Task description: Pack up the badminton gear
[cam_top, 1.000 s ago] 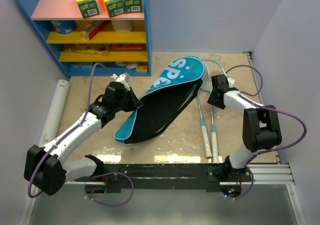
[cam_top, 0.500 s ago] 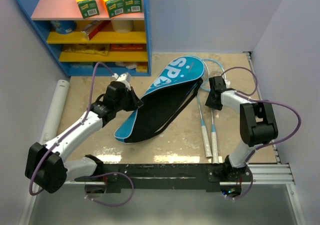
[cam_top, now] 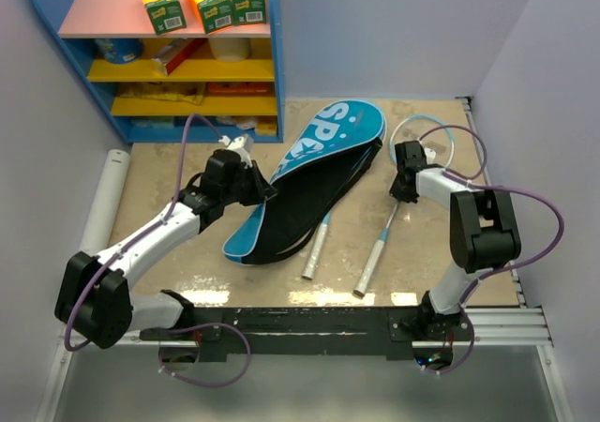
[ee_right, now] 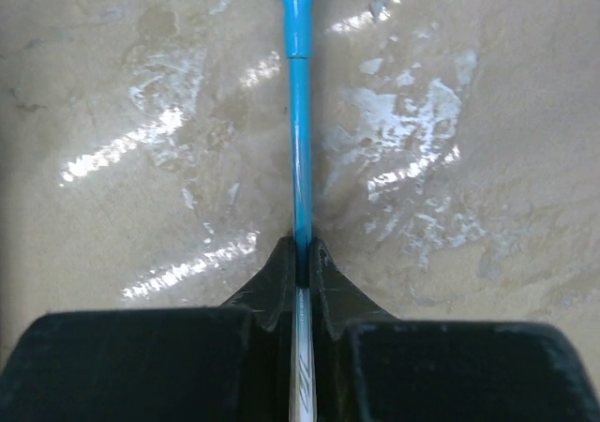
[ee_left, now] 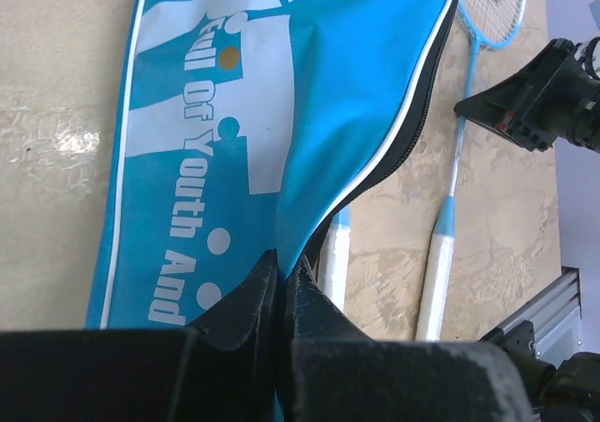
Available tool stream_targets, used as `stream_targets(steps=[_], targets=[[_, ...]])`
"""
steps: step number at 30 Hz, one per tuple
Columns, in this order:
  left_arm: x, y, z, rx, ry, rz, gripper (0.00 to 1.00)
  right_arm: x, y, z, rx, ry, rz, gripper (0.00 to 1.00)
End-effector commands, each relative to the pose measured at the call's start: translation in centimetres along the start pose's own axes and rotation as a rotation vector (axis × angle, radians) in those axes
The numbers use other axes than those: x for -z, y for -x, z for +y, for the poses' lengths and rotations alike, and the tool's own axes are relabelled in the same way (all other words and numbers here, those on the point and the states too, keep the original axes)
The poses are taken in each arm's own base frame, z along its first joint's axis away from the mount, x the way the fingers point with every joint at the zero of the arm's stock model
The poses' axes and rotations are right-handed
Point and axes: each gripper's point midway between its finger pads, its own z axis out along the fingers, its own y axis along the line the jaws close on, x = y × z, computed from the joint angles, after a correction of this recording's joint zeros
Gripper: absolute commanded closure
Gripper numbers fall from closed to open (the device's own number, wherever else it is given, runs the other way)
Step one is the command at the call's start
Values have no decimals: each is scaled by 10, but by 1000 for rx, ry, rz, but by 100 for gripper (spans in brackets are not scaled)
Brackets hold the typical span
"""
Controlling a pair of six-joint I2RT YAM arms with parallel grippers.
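Observation:
The long blue bag (cam_top: 323,164) lies slanted across the table middle, its black inside showing. My left gripper (cam_top: 265,195) is shut on the bag's blue upper flap (ee_left: 281,94) at its edge; the gripper (ee_left: 281,277) holds that flap raised. One racket's white handle (cam_top: 316,248) sticks out from under the flap (ee_left: 333,263), its head hidden. The other racket lies to the right, head (cam_top: 427,136) at the back and handle (cam_top: 370,267) toward me. My right gripper (cam_top: 401,192) is shut on this racket's thin blue shaft (ee_right: 298,113), the gripper (ee_right: 300,253) low over the table.
A blue shelf unit (cam_top: 187,84) stands at the back left with orange-green boxes (cam_top: 202,0) on top. A white tube (cam_top: 103,206) lies along the left wall. Walls close in on both sides, and a metal rail (cam_top: 506,324) runs along the front.
My right gripper has shut on the racket shaft. Both rackets have swung, their handles moving left, and one now runs under the bag's flap. The bag and left gripper shifted slightly back and right.

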Motion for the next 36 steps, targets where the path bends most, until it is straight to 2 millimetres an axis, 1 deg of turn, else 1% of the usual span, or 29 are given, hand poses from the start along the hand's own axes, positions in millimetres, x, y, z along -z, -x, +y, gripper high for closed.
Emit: stream_targets(steps=[1,2,3,4,5,6,7,8,9,11,12,13,14,15,16,18,19,21,22,25,26,30,36], targets=[[-12,32,-39,16,-143,-67,100,25,25,-7,-45,-28,-47,100],[-15,40,-45,13,-156,-77,100,34,32,-6,-51,-12,-66,100],[-24,38,-43,16,-145,-60,100,40,36,-4,-53,0,-74,100],[-28,39,-44,19,-147,-56,100,44,35,-6,-49,0,-71,100],[-30,48,-50,16,-161,-70,100,50,37,-7,-53,6,-84,100],[-39,47,-48,19,-150,-57,100,59,40,-10,-56,10,-106,100],[-42,48,-48,19,-148,-57,100,66,40,-12,-51,15,-109,100],[-44,55,-53,17,-156,-66,100,70,39,-13,-47,21,-111,100],[-51,53,-51,20,-150,-50,100,80,39,-16,-53,33,-126,100],[-55,67,-63,10,-185,-83,100,91,32,-16,-36,47,-122,100],[-60,67,-62,11,-181,-76,100,96,26,-17,-26,53,-120,100],[-63,69,-63,8,-182,-78,100,106,24,-20,-27,57,-127,100],[-63,74,-67,3,-189,-84,100,112,19,-15,-15,73,-129,100],[-68,73,-65,4,-182,-78,100,114,11,-14,-1,80,-120,100],[-70,73,-66,-1,-182,-77,100,123,4,-8,14,104,-121,100],[-74,77,-67,-6,-182,-79,100,128,-11,-4,29,110,-97,100],[-76,78,-67,-7,-181,-78,100,134,-20,5,57,131,-90,100],[-78,80,-69,-9,-184,-80,100,139,-34,10,67,143,-70,100],[-79,82,-70,-8,-185,-81,100,145,-41,17,88,165,-67,100],[-81,82,-70,-11,-186,-80,100,154,-58,21,93,185,-48,100],[-82,82,-70,-12,-185,-79,100,159,-59,22,89,199,-54,100],[-83,84,-71,-16,-187,-79,100,166,-81,20,96,209,-19,100],[-84,86,-73,-18,-195,-80,100,176,-116,25,118,251,28,100]])
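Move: In my right hand I already hold a racket's shaft, down at the table, its head about 21 cm ahead and 6 cm right. The bag's open mouth lies some 31 cm left and 3 cm ahead; the other racket's handle, by the bag's near edge, is 31 cm left, 15 cm back. From my left hand, pinching the bag's rim, the mouth is 16 cm right, 3 ahead, 10 below; the gripped shaft 46 cm right, level ahead, 14 below. I keep my pinch on the racket and lift it about 11 cm off the table, then draw my right hand back some 15 cm and left 10, turning it counter-clockwise so that the head swings to the bag's mouth. Meanwhile my left hand keeps the rim and carries it forward about 9 cm and right 6, towards the racket. ##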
